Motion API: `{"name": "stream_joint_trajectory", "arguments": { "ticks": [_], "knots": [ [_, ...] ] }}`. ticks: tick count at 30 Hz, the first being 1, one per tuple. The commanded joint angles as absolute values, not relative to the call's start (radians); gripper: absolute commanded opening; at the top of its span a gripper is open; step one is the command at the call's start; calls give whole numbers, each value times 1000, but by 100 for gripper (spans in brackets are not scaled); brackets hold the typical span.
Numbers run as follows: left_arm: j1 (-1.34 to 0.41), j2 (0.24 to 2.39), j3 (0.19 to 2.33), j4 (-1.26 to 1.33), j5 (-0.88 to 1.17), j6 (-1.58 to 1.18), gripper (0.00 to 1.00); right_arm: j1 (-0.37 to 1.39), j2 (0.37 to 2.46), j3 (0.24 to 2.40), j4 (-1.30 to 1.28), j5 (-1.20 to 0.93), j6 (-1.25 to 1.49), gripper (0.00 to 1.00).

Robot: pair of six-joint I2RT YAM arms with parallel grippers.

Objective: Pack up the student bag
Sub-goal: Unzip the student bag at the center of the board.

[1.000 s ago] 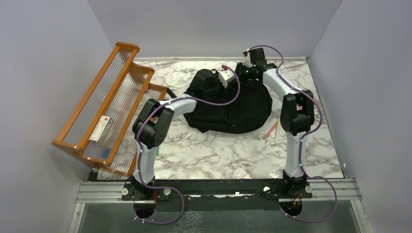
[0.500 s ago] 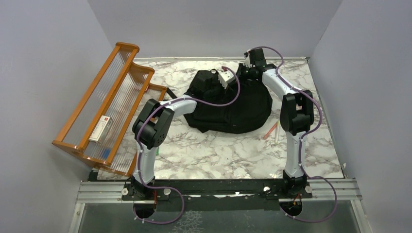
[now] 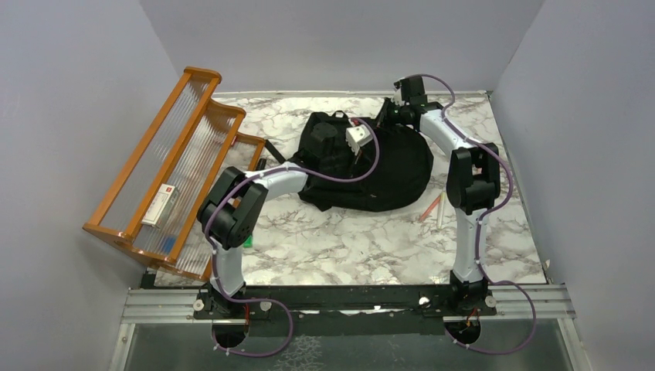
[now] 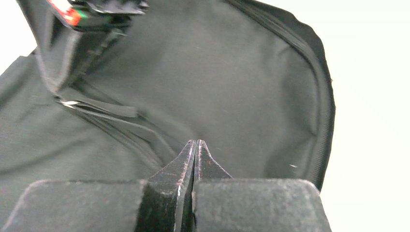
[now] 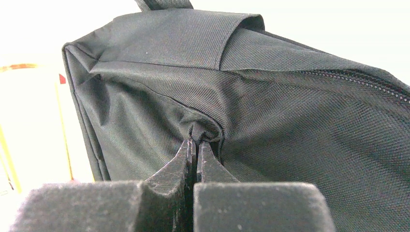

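The student bag [image 3: 390, 171], black and rounded, lies on the marble table toward the back. My left gripper [image 4: 195, 142] is shut with nothing between its tips, which hover close over the bag's dark panel [image 4: 227, 72] beside a zip line. At the bag's far edge my right gripper [image 5: 195, 141] is shut on a small bunched fold of the bag's fabric [image 5: 203, 126] next to a seam. A zip [image 5: 367, 82] runs along the bag's upper right in the right wrist view. The inside of the bag is hidden.
An orange wooden rack [image 3: 166, 166] stands tilted at the left, with a small white box [image 3: 161, 204] in it. Pens [image 3: 433, 209] lie on the table right of the bag. A small green item [image 3: 248, 241] sits by the left arm's elbow.
My right gripper has shut on the bag's fabric at its far edge. The left arm's elbow has swung down and left, and its wrist has shifted over the bag.
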State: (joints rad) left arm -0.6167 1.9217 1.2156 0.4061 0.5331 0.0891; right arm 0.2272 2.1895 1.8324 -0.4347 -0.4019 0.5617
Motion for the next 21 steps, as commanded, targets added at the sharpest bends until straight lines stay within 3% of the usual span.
{"name": "stream_joint_trajectory", "arguments": {
  "ticks": [1, 13, 17, 21],
  "knots": [
    [-648, 1836, 1148, 393, 592, 47, 0, 205, 2209, 1833, -325, -388, 583, 0],
    [-649, 1739, 1054, 395, 513, 42, 0, 198, 2187, 1802, -291, -452, 569, 0],
    [-629, 1758, 1115, 409, 417, 25, 32, 198, 2163, 1767, -266, -470, 565, 0],
    [-604, 1788, 1205, 408, 288, -154, 43, 198, 2138, 1738, -249, -483, 558, 1]
  ]
}}
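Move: The zipper slider sits next to the right fingers, which already pinch the bag cloth. From the left fingertips, shut and empty, it is about 10 cm ahead, 3 cm to the right and 3 cm lower. The right gripper's tips are some 11 cm ahead and 5 cm to the right of the left hand; the bag's top handle is roughly 13 cm ahead of it, 5 cm left and 7 cm down. From the right hand, the slider is about 3 cm left and 1 cm back, 1 cm down. Backward and slightly down, the left hand runs about 6 cm away from the zipper slider with its fingers shut on nothing. It then turns round and comes some 3.5 cm forward again, rising about 2.5 cm over the bag and opening its fingers a bit over a third. The right hand keeps its pinch on the bag cloth, sinking about 1 cm. ##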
